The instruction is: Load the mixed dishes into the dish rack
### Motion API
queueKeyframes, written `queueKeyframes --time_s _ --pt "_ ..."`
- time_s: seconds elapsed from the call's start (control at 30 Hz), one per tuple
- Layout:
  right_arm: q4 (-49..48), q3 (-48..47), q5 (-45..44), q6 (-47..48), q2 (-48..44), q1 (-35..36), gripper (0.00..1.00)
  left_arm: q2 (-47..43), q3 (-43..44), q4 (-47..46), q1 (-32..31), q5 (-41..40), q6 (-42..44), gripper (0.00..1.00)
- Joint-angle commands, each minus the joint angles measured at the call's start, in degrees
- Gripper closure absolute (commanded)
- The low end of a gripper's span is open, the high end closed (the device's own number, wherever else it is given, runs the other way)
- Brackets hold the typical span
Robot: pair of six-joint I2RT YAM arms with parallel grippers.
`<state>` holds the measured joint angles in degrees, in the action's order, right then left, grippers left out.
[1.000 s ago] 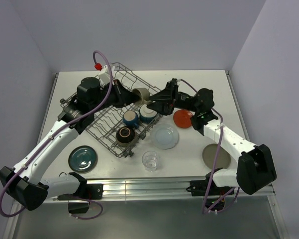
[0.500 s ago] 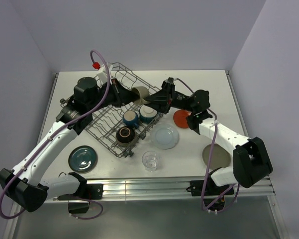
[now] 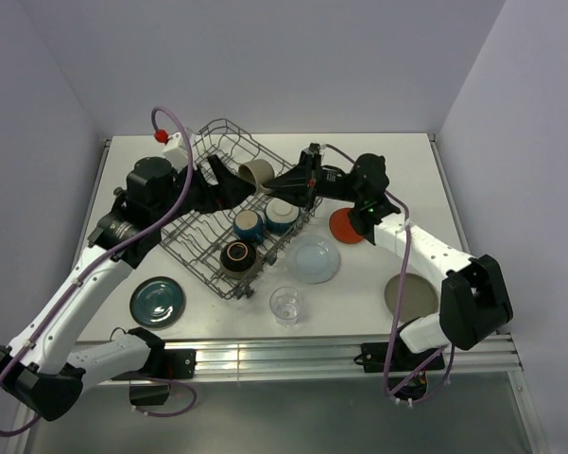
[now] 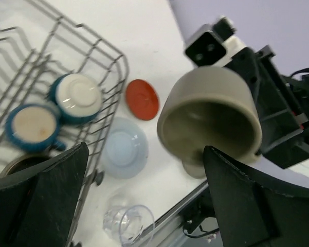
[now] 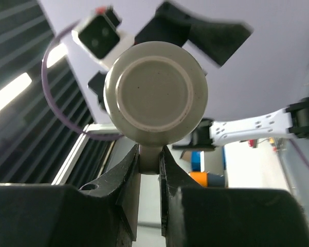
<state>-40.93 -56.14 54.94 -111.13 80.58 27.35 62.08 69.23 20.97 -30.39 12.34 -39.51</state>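
Observation:
A beige cup (image 3: 258, 172) hangs on its side over the far edge of the dish rack (image 3: 194, 241). My right gripper (image 3: 285, 180) is shut on its handle; the right wrist view shows the cup's base (image 5: 154, 92) above the jaws of that gripper (image 5: 150, 154), pinched on the handle. My left gripper (image 3: 234, 184) stands open just left of the cup, touching nothing. In the left wrist view the cup's mouth (image 4: 211, 113) sits beyond the spread fingers of the left gripper (image 4: 144, 152). In the rack sit two blue cups (image 3: 249, 225) (image 3: 282, 216) and a dark bowl (image 3: 238, 255).
On the table lie a pale blue plate (image 3: 314, 258), a red-orange plate (image 3: 346, 225), a beige plate (image 3: 411, 295) and a teal plate (image 3: 158, 301). A clear glass (image 3: 286, 305) stands near the front edge. Walls close in on the back and both sides.
My left gripper let go of the beige cup, opened wide and drew back to the left. My right gripper closed on the cup's handle and now carries it.

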Motion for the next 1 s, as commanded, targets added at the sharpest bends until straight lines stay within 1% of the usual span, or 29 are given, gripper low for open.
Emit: queueKeyframes --time_s 0.0,0.03,0.07,0.1,0.13,0.17,0.2,0.23,0.27,0.3,0.33,0.37,0.4,0.43,0.47,0.5,0.53,0.57,0.63,0.7,0.83,0.97 --pt "8.46 -5.03 -1.59 8.46 0.72 -0.28 1.0 -4.85 -0.32 10.03 1.38 -8.98 -1.53 0.01" --pt "10.41 -5.73 -1.67 10.22 1.25 -0.37 1.0 -5.56 -0.59 11.88 1.74 -11.96 -2.06 0.01" --pt "13.04 -7.39 -1.76 14.24 1.51 -0.37 1.0 -6.18 -0.76 15.21 1.91 -15.21 -2.59 0.01" --pt "16.46 -8.01 -1.85 15.84 1.95 -0.28 1.0 -7.32 -1.03 16.63 2.09 -17.07 -3.2 0.01" --pt "17.62 -8.63 -1.85 18.82 2.91 -0.2 1.0 -7.5 -0.68 18.56 2.18 -22.39 -3.73 0.01" --pt "19.64 -10.29 -2.37 21.02 3.44 -0.02 1.0 -7.42 0.8 24.58 2.09 -26.01 -6.26 0.01" --pt "26.71 -11.78 -2.81 24.44 3.88 -0.02 1.0 -6.29 1.86 28.47 2.35 -29.96 -7.85 0.01" --pt "31.56 -13.54 -3.43 32.65 5.37 0.15 1.0 -5.32 3.26 32.69 2.44 -34.09 -9.95 0.01" --pt "41.36 -18.08 -4.48 36.91 6.34 0.68 1.0 -4.26 5.89 39.95 2.7 -40.83 -13.54 0.01" --pt "47.02 -20.82 -7.19 41.65 7.39 1.21 1.0 -2.16 7.05 42.81 3.23 -43.34 -14.71 0.01" --pt "52.39 -23.9 -9.21 51.44 10.27 1.91 1.0 -1.27 8.19 45.01 3.49 -45.19 -15.77 0.01" --pt "58.18 -31.06 -11.67 56.15 11.87 3.74 1.0 -0.57 9.85 46.51 3.67 -47.65 -16.73 0.01" --pt "68.16 -34.88 -17.35 60.81 13.89 4.98 1.0 0.13 10.39 47.92 3.93 -48.28 -17.0 0.01" --pt "72.0 -38.05 -20.19 67.91 17.47 6.21 1.0 0.14 10.92 48.2 4.02 -48.81 -17.27 0.01" --pt "77.96 -43.91 -22.74 70.59 19.34 8.83 1.0 -0.03 11.45 48.11 4.29 -49.07 -17.88 0.02" --pt "80.02 -46.32 -27.29 72.88 22.4 9.99 1.0 -1.25 11.63 46.89 4.46 -48.9 -17.89 0.03" --pt "81.78 -48.43 -29.25 76.47 23.91 11.22 1.0 -2.05 11.71 45.92 4.55 -48.73 -18.06 0.03" --pt "84.58 -51.84 -31.19 77.89 25.23 12.27 1.0 -3.01 11.8 44.87 4.64 -48.64 -17.89 0.04" --pt "86.71 -54.33 -36.36 81.58 28.65 15.26 1.0 -5.56 12.15 43.02 4.9 -48.99 -18.06 0.05" --pt "88.73 -56.62 -38.49 83.26 31.38 17.81 1.0 -7.23 13.21 42.66 5.17 -50.39 -18.32 0.06" --pt "89.0 -57.41 -41.75 86.51 33.85 21.85 1.0 -7.94 15.05 43.36 5.08 -52.59 -18.5 0.06" --pt "89.27 -58.47 -44.56 88.1 36.49 25.11 1.0 -8.2 15.24 43.28 5.17 -51.72 -18.94 0.07"
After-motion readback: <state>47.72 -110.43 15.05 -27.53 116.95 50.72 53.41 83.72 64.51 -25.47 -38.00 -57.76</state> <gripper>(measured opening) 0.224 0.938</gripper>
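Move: Beyond the hand and low to its left is the place for the grey mug the right hand holds by the handle: empty rack tines about 2 cm ahead, 13 cm left and 28 cm down. The black bowl sits roughly 1 cm ahead, 8 cm left, 30 cm below the right hand; the blue mug 9 cm ahead, 5 cm left; the teal bowl 11 cm ahead, 3 cm right, both equally low. From the empty left hand, those tines are some 4 cm left, 1 cm ahead, 26 cm below. Swinging down and left towards the rack, the right hand keeps its pinch on the grey mug's handle, arcing about 8 cm forward and then mostly back while sinking some 22 cm, its sideways-pointing fingers tipping steeply down so the mug turns mouth-down. The left, already open, withdraws about 20 cm left, dipping and rising again as it turns counter-clockwise. ##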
